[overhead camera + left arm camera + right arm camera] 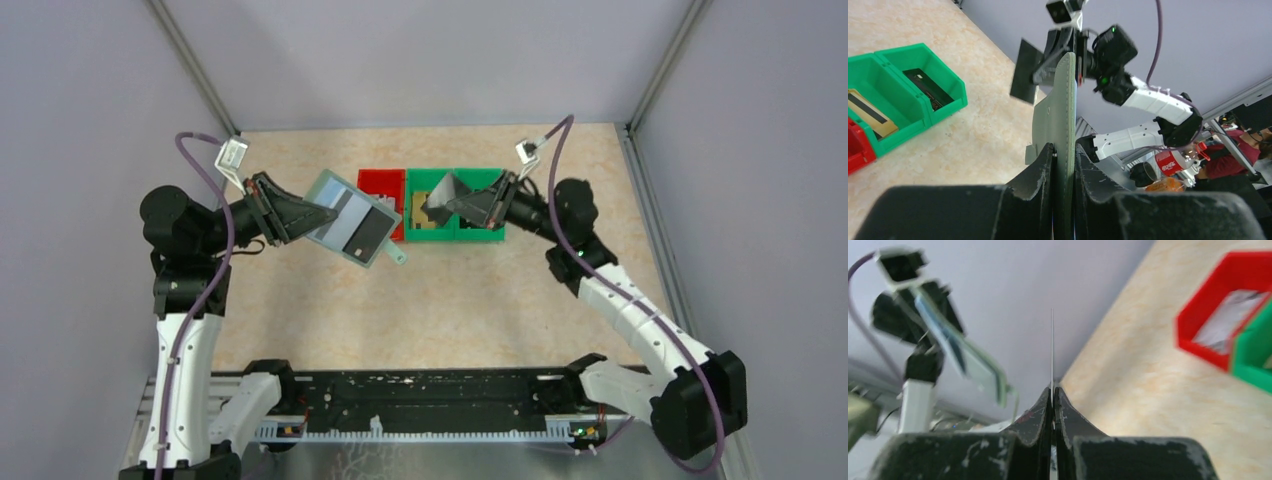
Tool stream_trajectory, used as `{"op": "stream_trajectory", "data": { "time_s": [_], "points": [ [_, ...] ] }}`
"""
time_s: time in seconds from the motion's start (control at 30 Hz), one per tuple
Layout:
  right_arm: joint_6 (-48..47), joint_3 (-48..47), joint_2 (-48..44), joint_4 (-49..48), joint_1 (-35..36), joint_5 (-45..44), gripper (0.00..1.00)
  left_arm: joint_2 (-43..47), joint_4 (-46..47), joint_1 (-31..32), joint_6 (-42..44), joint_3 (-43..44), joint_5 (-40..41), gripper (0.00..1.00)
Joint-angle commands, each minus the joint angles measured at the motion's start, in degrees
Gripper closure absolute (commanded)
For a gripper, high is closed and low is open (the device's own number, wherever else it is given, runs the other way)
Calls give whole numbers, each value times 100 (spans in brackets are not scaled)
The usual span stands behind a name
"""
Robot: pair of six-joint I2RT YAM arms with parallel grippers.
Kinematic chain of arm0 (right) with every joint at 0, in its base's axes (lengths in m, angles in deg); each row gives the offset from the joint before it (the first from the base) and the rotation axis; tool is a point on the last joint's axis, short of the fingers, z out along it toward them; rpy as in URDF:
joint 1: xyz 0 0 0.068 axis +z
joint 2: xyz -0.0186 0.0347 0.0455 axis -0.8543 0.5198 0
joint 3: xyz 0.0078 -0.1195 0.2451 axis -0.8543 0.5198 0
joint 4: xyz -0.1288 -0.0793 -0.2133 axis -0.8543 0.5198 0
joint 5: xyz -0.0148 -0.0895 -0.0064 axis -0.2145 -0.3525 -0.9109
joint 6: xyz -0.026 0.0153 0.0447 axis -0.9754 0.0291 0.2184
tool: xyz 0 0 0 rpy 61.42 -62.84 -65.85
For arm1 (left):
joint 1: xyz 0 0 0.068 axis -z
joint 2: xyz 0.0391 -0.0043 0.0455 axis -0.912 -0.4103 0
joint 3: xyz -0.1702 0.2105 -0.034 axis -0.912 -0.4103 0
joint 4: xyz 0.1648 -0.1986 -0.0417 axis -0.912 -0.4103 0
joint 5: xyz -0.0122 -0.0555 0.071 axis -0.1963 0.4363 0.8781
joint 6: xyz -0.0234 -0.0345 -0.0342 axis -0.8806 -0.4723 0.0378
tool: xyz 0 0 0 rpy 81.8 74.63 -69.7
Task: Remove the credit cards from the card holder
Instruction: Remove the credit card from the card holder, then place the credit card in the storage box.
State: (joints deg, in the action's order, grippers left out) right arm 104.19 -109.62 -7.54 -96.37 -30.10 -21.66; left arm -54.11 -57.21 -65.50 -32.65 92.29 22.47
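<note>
The card holder hangs open above the table, pale blue inside, with my left gripper shut on its left edge. A dark credit card sits in its right pocket. In the left wrist view the holder stands edge-on between the shut jaws of my left gripper. My right gripper is shut on a grey credit card over the green bins, apart from the holder. In the right wrist view that card is a thin edge-on line rising from my right gripper.
A red bin and two green bins stand in a row at the table's middle back. Cards lie in them: a tan one, a dark one and a pale one. Grey walls close off three sides.
</note>
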Motion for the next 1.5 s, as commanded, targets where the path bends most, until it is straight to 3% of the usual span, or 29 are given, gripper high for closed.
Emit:
{"op": "stream_trajectory", "data": {
  "time_s": [0.0,0.13,0.3,0.5,0.87,1.1,1.17,1.33,1.47],
  "points": [
    [-2263,-1601,340,3939,-854,-53,100,-1,-67,8,345,273,52,94],
    [-3514,-2871,1229,5516,-955,-1062,100,9,-161,8,449,264,40,94],
    [-4143,-3847,2294,6320,-997,-2006,100,49,-148,8,520,261,16,95],
    [-4493,-4432,3323,6583,-1001,-2773,100,57,-183,8,557,246,-58,95],
    [-4613,-4924,4660,6436,-878,-2835,100,44,-24,8,406,276,-116,95],
    [-4542,-5200,5043,6286,-814,-2834,100,75,35,8,365,288,-145,95],
    [-4525,-5248,5100,6292,-811,-2915,90,88,35,9,360,289,-175,95],
    [-4445,-5419,4765,6421,-802,-3371,46,89,116,9,316,303,-244,95],
    [-4368,-5526,4049,6315,-778,-3374,36,84,272,8,177,261,-281,95]
  ]
}}
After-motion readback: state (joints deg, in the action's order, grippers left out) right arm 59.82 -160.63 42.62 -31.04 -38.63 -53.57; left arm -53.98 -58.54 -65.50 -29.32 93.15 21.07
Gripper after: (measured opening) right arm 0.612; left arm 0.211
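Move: The black card is already between my right fingertips. The right-hand green compartment with its black cards lies about 21 cm ahead, 8 cm to the right and 30 cm below. The gold cards' compartment stands some 13 cm left of it and the red bin about 23 cm left, both level with it; my left hand's card holder is roughly 17 cm left and 3 cm back. From my left hand, that compartment is about 24 cm ahead, 26 cm right and 39 cm below. I sweep my right hand with the black card forward and to the right towards the right green compartment, then down into a drop of some 22 cm, swinging the fingers about 70 degrees from pointing left to pointing down and slightly forward. Low over the compartment I slow, open the fingers to let go of the card and start to rise. My left hand stays put, still gripping the card holder. ##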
